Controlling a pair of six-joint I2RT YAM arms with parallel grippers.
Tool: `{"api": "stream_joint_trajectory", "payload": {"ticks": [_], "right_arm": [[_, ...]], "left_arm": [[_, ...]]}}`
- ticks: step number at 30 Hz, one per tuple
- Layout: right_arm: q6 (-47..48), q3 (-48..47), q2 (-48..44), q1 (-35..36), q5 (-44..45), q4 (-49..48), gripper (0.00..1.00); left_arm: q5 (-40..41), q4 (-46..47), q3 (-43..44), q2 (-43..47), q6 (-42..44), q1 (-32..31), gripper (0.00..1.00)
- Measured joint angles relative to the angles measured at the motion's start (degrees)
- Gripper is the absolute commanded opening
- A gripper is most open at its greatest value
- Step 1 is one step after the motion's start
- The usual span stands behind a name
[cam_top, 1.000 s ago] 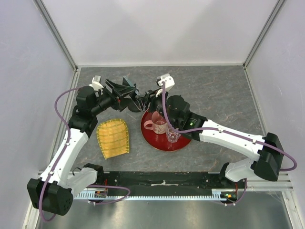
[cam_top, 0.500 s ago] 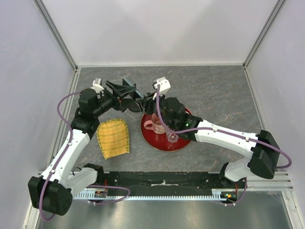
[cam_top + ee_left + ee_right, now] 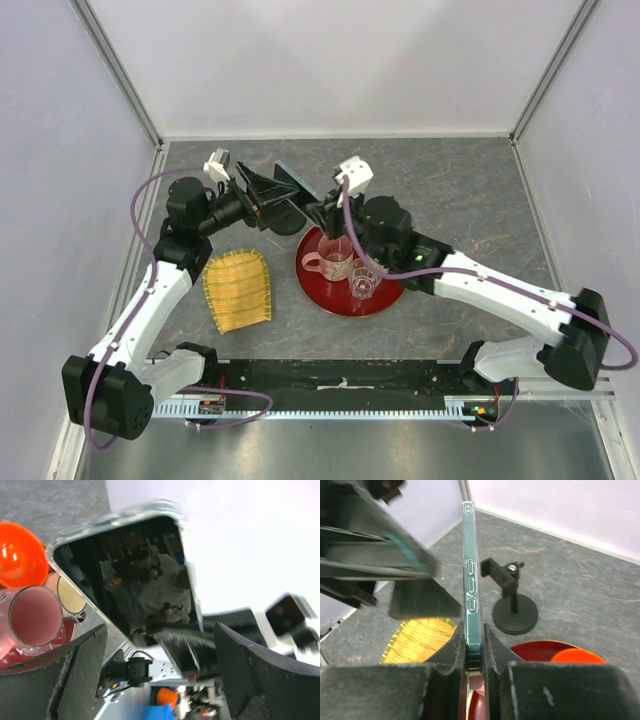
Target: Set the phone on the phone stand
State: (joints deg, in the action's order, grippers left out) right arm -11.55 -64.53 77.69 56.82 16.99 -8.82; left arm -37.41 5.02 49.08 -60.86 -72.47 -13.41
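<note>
The phone (image 3: 470, 575) is held edge-on and upright in my right gripper (image 3: 476, 652), which is shut on its lower end. In the top view the phone (image 3: 292, 180) hangs in the air between the two grippers. The phone stand (image 3: 514, 611), black with a disc base and a bracket on its post, stands on the table below the phone. My left gripper (image 3: 160, 630) is open, its fingers (image 3: 75, 675) spread wide beside the phone's glossy screen (image 3: 130, 575) without touching it. In the top view the left gripper (image 3: 272, 190) and the phone hide part of the stand.
A round red tray (image 3: 322, 295) holds a pink cup (image 3: 330, 262) and a clear glass (image 3: 362, 283). A yellow woven mat (image 3: 238, 288) lies to its left. Walls enclose the table on three sides.
The right gripper has moved a little right and away with the phone. The left gripper has opened wider, its fingers now apart from the phone.
</note>
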Motion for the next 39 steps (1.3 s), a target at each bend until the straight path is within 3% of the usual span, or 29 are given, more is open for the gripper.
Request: {"api": "stream_joint_trajectory", "payload": {"ticks": [10,19,23,29,36,39], "right_arm": [[5.1,-3.0,-11.4,-9.7,-8.4,21.9,0.0],[11.6,-12.4,-11.2,-9.4,-32.2,40.9,0.0],[13.8,-13.2,-9.9,-9.3,-40.0,47.5,0.0],[16.2,-13.7,-8.9,-9.3,-44.3,55.2,0.0],[17.2,-14.7,-10.6,-9.3,-45.9,58.1,0.0],[17.4,-15.6,-11.0,-9.3,-47.3,58.4,0.0]], "left_arm": [[-14.8,0.1,15.5,0.9,21.6,-0.2,0.9],[-24.6,-15.2,26.4,-1.3,43.8,-4.5,0.88],[-25.2,-24.3,27.8,-4.4,52.9,-10.9,0.88],[-24.1,-37.0,27.4,-7.7,65.1,-18.8,0.88],[-23.3,-43.9,27.3,-7.8,73.7,-23.6,0.88],[-21.7,-45.2,27.3,-8.0,75.2,-24.8,0.81]]}}
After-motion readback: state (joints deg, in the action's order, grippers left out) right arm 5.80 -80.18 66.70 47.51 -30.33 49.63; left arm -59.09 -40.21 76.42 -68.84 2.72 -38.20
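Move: Between the two grippers, the phone stays pinched by one end in the right fingers. Its middle lies about 4 cm to the right and 2 cm ahead of the open left hand, nearly level with it. From the right hand the phone's middle is 4 cm ahead and 3 cm left; the phone stand is about 14 cm ahead, 7 cm left and 22 cm lower; the pink mug 2 cm ahead, 4 cm right, 23 cm lower; the orange bowl 10 cm ahead, 11 cm right, 26 cm lower. Drawing the phone off to the right by some 8 cm, the right hand then carries it about 15 cm back, turning counter-clockwise until its fingers point left and slant down. The empty left hand loops back 16 cm and 8 cm right, rising about 12 cm and sinking again as it swings clockwise to face right, its open fingers ending around the phone's free end without closing. ##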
